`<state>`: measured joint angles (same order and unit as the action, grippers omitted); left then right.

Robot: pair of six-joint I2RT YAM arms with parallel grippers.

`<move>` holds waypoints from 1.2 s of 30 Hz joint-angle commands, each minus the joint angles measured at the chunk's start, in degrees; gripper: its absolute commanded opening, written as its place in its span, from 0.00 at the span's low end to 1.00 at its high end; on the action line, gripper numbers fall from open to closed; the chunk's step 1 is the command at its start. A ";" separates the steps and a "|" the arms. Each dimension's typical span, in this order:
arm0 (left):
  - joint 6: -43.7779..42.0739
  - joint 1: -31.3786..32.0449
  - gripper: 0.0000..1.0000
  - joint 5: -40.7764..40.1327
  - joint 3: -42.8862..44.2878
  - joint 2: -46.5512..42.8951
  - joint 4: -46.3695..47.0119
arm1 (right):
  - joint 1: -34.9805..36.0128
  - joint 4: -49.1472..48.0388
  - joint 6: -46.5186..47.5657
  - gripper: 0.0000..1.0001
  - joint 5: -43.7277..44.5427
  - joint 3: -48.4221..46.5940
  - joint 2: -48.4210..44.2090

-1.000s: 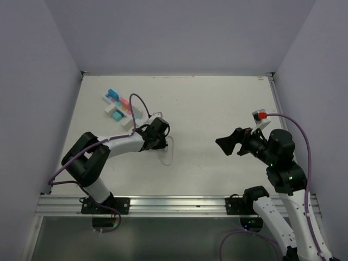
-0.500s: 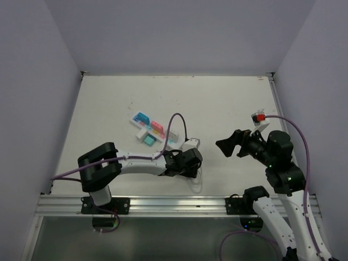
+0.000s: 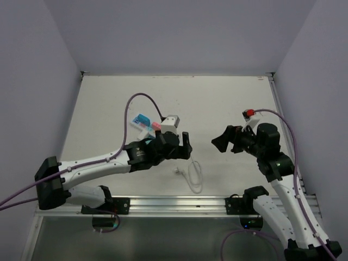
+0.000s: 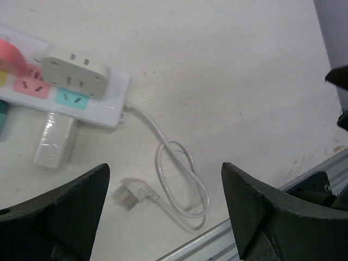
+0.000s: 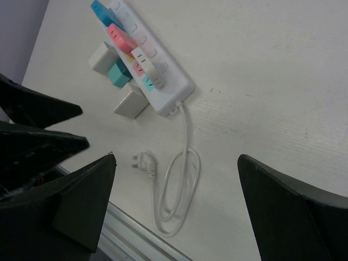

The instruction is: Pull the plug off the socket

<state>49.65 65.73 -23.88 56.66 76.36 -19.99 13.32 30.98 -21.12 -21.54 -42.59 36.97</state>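
The socket (image 4: 111,106) (image 5: 174,89) (image 3: 142,120) is a long white strip lying at the middle left of the table, partly hidden under my left arm in the top view. A beige plug (image 4: 76,73) (image 5: 148,66) sits in it near the cord end, beside a pink plug (image 5: 122,38) and a blue one (image 5: 100,8). Its thin white cord (image 4: 176,179) (image 5: 182,179) (image 3: 194,175) loops toward the near edge and ends in a loose plug (image 4: 130,194) (image 5: 144,163). My left gripper (image 4: 165,168) (image 3: 182,145) hovers open above the cord, holding nothing. My right gripper (image 5: 175,157) (image 3: 220,142) is open, off to the right.
A white block (image 4: 54,142) (image 5: 130,103), a teal block (image 5: 117,73) and another white block (image 5: 100,57) lie against the strip's near side. The metal rail (image 3: 174,204) runs along the near table edge, just past the cord loop. Walls enclose the left, back and right.
My left gripper, shut a second ago, has opened. The strip was dragged from the far left toward the middle, its cord now trailing to the near edge. My right arm shifted slightly left.
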 commanded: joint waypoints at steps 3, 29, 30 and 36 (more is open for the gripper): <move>-4.91 -10.86 0.88 -2.23 -6.81 -13.13 -2.77 | 5.38 -8.29 0.12 0.99 6.13 1.37 6.96; -8.87 -32.42 0.90 5.60 -25.90 -31.44 -8.22 | 29.83 -43.72 19.01 0.99 19.69 -4.52 54.61; -8.87 -32.42 0.90 5.60 -25.99 -31.53 -8.14 | 30.01 -43.81 19.28 0.99 20.74 -4.61 55.31; -9.04 -32.43 0.90 5.77 -25.81 -31.45 -7.79 | 31.24 -44.52 20.16 0.99 22.23 -4.96 58.12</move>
<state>42.15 33.76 -18.24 31.00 45.45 -28.82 43.94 -9.69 -2.90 -1.41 -45.12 94.13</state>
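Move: The socket's cable end lies about 9 cm ahead of my right hand, 17 cm to its left and 20 cm below. From that end, the white plug stands some 3 cm farther out and 2 cm left, and the near white block 2 cm nearer and 5 cm left. The cable's own plug is about 2 cm back and 17 cm left of my right hand. From my left hand, the cable end is 12 cm ahead, 2 cm left and 15 cm down. I clear my open left hand away from the cable end, about 22 cm to the left, rising slightly at first, then sinking, and turning counter-clockwise before it stops. Meanwhile I bring my right hand down some 18 cm, and about as far left with some forward reach, rolling and tipping it steeper until its wide-open fingers straddle the socket's cable end. ##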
